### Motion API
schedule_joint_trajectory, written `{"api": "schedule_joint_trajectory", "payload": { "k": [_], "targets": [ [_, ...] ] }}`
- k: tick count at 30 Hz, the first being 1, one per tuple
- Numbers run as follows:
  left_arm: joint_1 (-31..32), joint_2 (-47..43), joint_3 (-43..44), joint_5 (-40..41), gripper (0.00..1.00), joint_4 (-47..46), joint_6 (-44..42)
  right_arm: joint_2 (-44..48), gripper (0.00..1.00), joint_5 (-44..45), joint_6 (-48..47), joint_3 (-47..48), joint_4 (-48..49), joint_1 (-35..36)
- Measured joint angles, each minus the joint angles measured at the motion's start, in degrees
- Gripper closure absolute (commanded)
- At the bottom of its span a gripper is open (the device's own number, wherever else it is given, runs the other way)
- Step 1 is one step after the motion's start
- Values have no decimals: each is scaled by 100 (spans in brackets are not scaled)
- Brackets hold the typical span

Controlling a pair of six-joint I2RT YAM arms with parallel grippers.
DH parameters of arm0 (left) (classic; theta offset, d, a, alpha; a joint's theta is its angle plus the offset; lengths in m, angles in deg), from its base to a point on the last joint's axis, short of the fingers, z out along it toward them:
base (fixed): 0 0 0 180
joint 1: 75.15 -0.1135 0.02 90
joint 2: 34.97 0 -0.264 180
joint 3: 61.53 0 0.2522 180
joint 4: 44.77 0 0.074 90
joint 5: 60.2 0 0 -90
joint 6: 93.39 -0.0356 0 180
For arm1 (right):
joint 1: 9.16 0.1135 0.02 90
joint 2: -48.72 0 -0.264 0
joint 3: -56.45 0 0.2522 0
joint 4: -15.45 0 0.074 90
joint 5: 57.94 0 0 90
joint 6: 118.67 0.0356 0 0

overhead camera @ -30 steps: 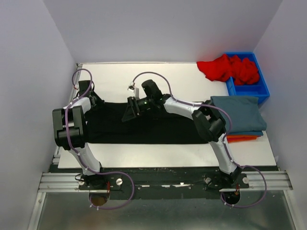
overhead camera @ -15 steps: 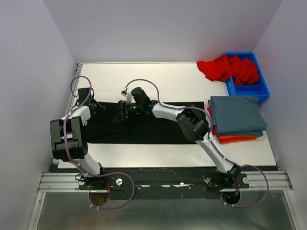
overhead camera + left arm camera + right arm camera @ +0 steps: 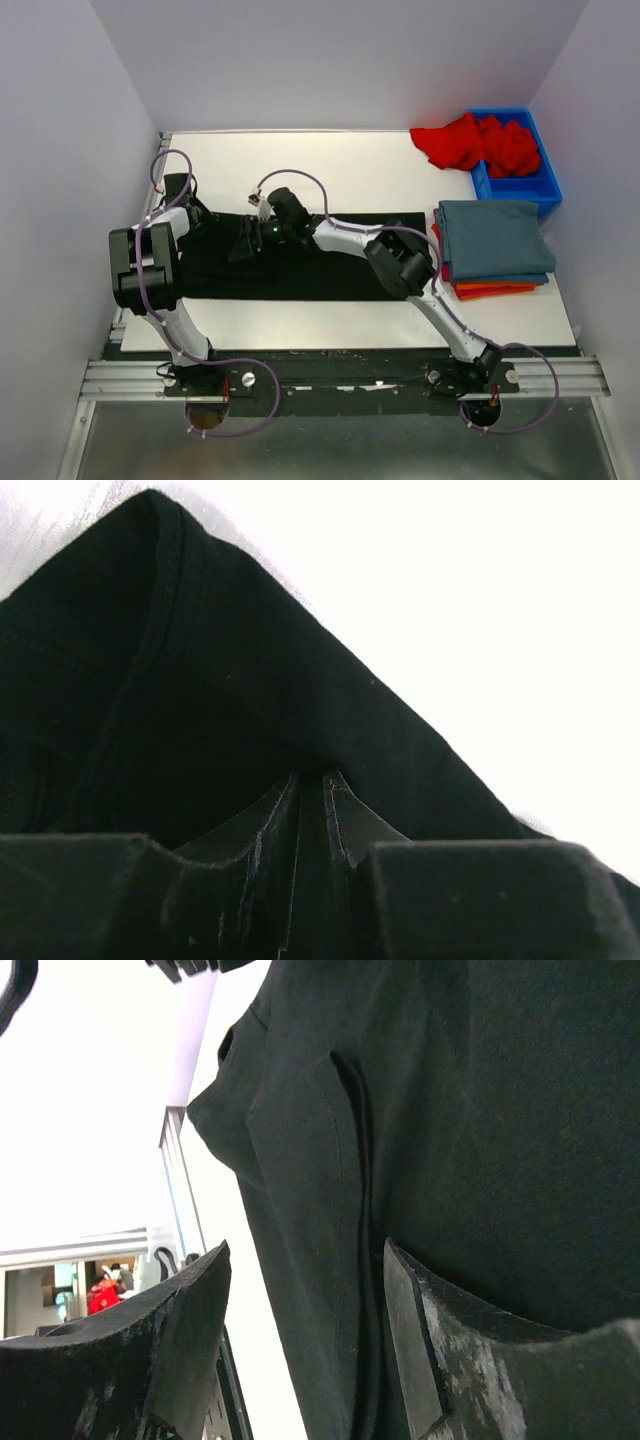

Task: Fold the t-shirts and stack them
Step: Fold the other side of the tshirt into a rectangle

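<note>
A black t-shirt (image 3: 320, 270) lies spread lengthwise across the white table. At the shirt's left end my left gripper (image 3: 192, 212) is down on it; in the left wrist view its jaws (image 3: 310, 780) are pinched on a raised fold of the black cloth (image 3: 250, 680). My right gripper (image 3: 240, 243) reaches far left, low over the shirt's left part. Its jaws (image 3: 305, 1260) stand wide apart above a seam of the black cloth (image 3: 480, 1110), gripping nothing. A slate-blue t-shirt (image 3: 495, 238) lies folded on an orange one (image 3: 500, 290) at the right.
A blue plastic bin (image 3: 545, 185) stands at the back right with a crumpled red t-shirt (image 3: 470, 140) spilling over its left rim onto the table. Grey walls close in on both sides. The table's metal rail (image 3: 340, 375) carries both arm bases.
My right arm has stretched further left, carrying its open gripper along the black shirt toward the left gripper. The left arm shifted only slightly and kept its pinch.
</note>
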Motion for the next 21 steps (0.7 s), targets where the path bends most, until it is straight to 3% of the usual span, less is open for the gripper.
{"api": "schedule_joint_trajectory", "payload": {
  "k": [11,21],
  "targets": [
    [-15,2,17,-28,72,35,-68,940,30,-616,24,-1746,535,476],
    [-28,-35,-39,-63,72,2,-72,2127,30,-1056,-494,-3154,527,896]
  ]
}}
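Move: The stretch of the folded t-shirt's near edge that the right hand heads for lies about 14 cm back from that hand, level with it sideways and roughly 3 cm lower. The shirt's far edge is some 8 cm ahead of the right hand, its left end about 15 cm to the left, both likewise lower. From the left hand that same near-edge stretch is about 21 cm back, 8 cm to the right and barely lower. The right hand, fingers still spread and pointing left with a slight downward slant, sweeps back low across the folded shirt, seemingly brushing the cloth, staying level for about 10 cm and then rising a little as it passes over the near edge, some 17 cm back in all. On the way it drifts about 5 cm to the right and turns some 20 degrees counter-clockwise, while the left hand stays in place with its fingertips still resting on the shirt near its far left corner. ##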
